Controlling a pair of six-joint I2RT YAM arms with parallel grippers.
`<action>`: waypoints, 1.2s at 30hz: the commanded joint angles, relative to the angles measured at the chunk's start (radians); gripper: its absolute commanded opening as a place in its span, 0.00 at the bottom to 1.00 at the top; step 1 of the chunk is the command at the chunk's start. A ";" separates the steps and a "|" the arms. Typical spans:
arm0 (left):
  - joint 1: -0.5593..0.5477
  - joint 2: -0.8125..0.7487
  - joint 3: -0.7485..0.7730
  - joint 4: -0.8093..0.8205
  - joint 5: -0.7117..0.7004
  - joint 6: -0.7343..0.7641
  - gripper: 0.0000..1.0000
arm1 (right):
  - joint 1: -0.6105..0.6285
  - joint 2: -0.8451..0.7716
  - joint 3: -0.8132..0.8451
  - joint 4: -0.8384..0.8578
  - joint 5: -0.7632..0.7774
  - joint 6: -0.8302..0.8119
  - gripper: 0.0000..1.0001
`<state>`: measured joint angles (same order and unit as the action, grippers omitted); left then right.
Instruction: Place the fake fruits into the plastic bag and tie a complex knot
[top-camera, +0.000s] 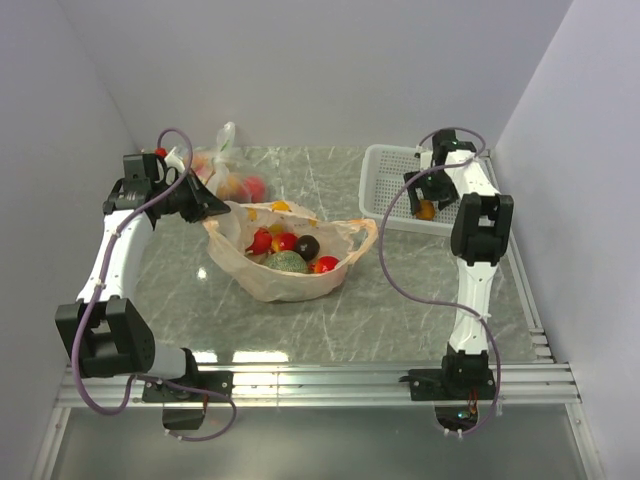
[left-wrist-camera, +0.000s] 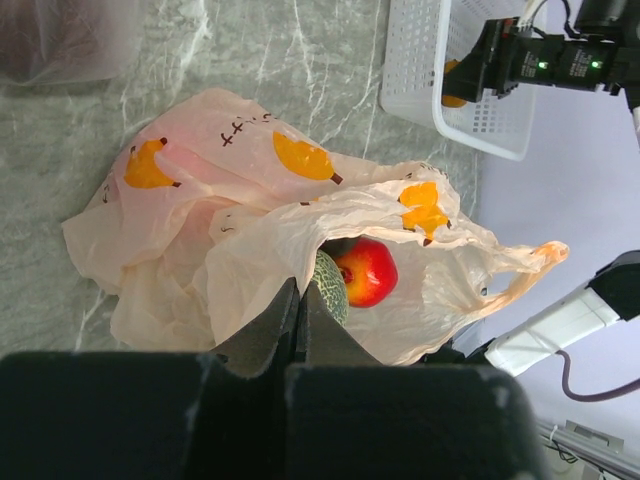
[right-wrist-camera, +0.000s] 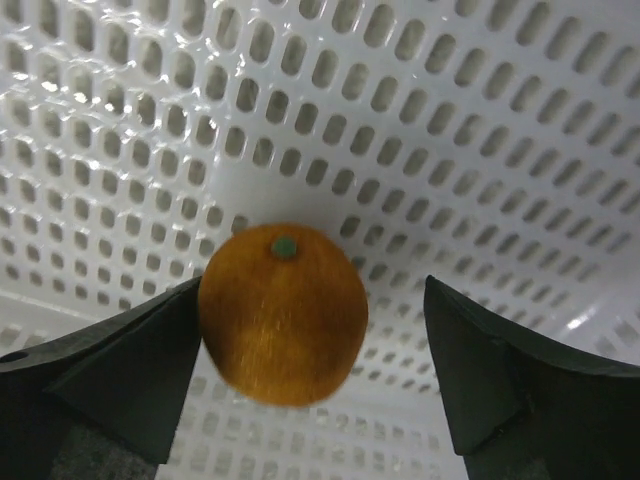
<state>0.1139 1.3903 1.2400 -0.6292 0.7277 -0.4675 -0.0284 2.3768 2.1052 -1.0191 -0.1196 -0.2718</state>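
Observation:
The peach-orange plastic bag (top-camera: 262, 285) stands open mid-table. Inside it lie three red fruits (top-camera: 287, 241), a dark maroon one (top-camera: 307, 246) and the green netted melon (top-camera: 286, 263). My left gripper (top-camera: 207, 206) is shut on the bag's left rim and holds it up. In the left wrist view the shut tips (left-wrist-camera: 297, 292) pinch the plastic bag (left-wrist-camera: 250, 250) beside the melon (left-wrist-camera: 333, 287) and a red fruit (left-wrist-camera: 367, 271). The orange-brown fruit (right-wrist-camera: 283, 312) lies in the white basket (right-wrist-camera: 400, 100). My right gripper (right-wrist-camera: 312, 300) is open around it; the left finger touches it and the right finger stands apart.
The white perforated basket (top-camera: 385, 165) sits at the back right, against the right wall. A clear bag of mixed fruits (top-camera: 230, 178) lies at the back, just behind my left gripper. Walls close in on the left, back and right.

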 joint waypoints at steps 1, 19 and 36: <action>-0.003 -0.002 0.019 0.019 -0.001 0.010 0.01 | 0.005 0.027 0.067 -0.019 0.008 -0.007 0.90; -0.006 -0.001 0.030 0.022 0.004 0.006 0.01 | 0.018 -0.108 0.283 -0.110 -0.078 -0.007 0.36; -0.020 0.003 0.045 0.010 -0.007 0.015 0.01 | 0.560 -0.505 0.359 -0.044 -0.224 -0.020 0.34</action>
<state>0.1001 1.3926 1.2495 -0.6327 0.7177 -0.4652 0.4778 1.9568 2.4798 -1.0779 -0.2413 -0.3252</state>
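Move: The orange lies in the front part of the white basket, practically between the right hand's open fingers: about 1 cm ahead, 1 cm left and 1 cm below. The basket's middle is some 5 cm ahead, straight on, at about the same height. The open plastic bag's middle is roughly 37 cm left and 12 cm back of that hand, near its height. From the left hand, the orange is some 15 cm ahead, 51 cm right and 20 cm below. The orange is pinched between the right fingers, which settle about 1 cm lower and close on its sides; the hand lifts it slowly at first, then fast, up some 33 cm out of the basket while swinging about 25 cm left and a little back, towards the bag. The wrist tilts the fingertips forward about 40 degrees and turns counter-clockwise; the left hand keeps its pinch on the bag's rim. ##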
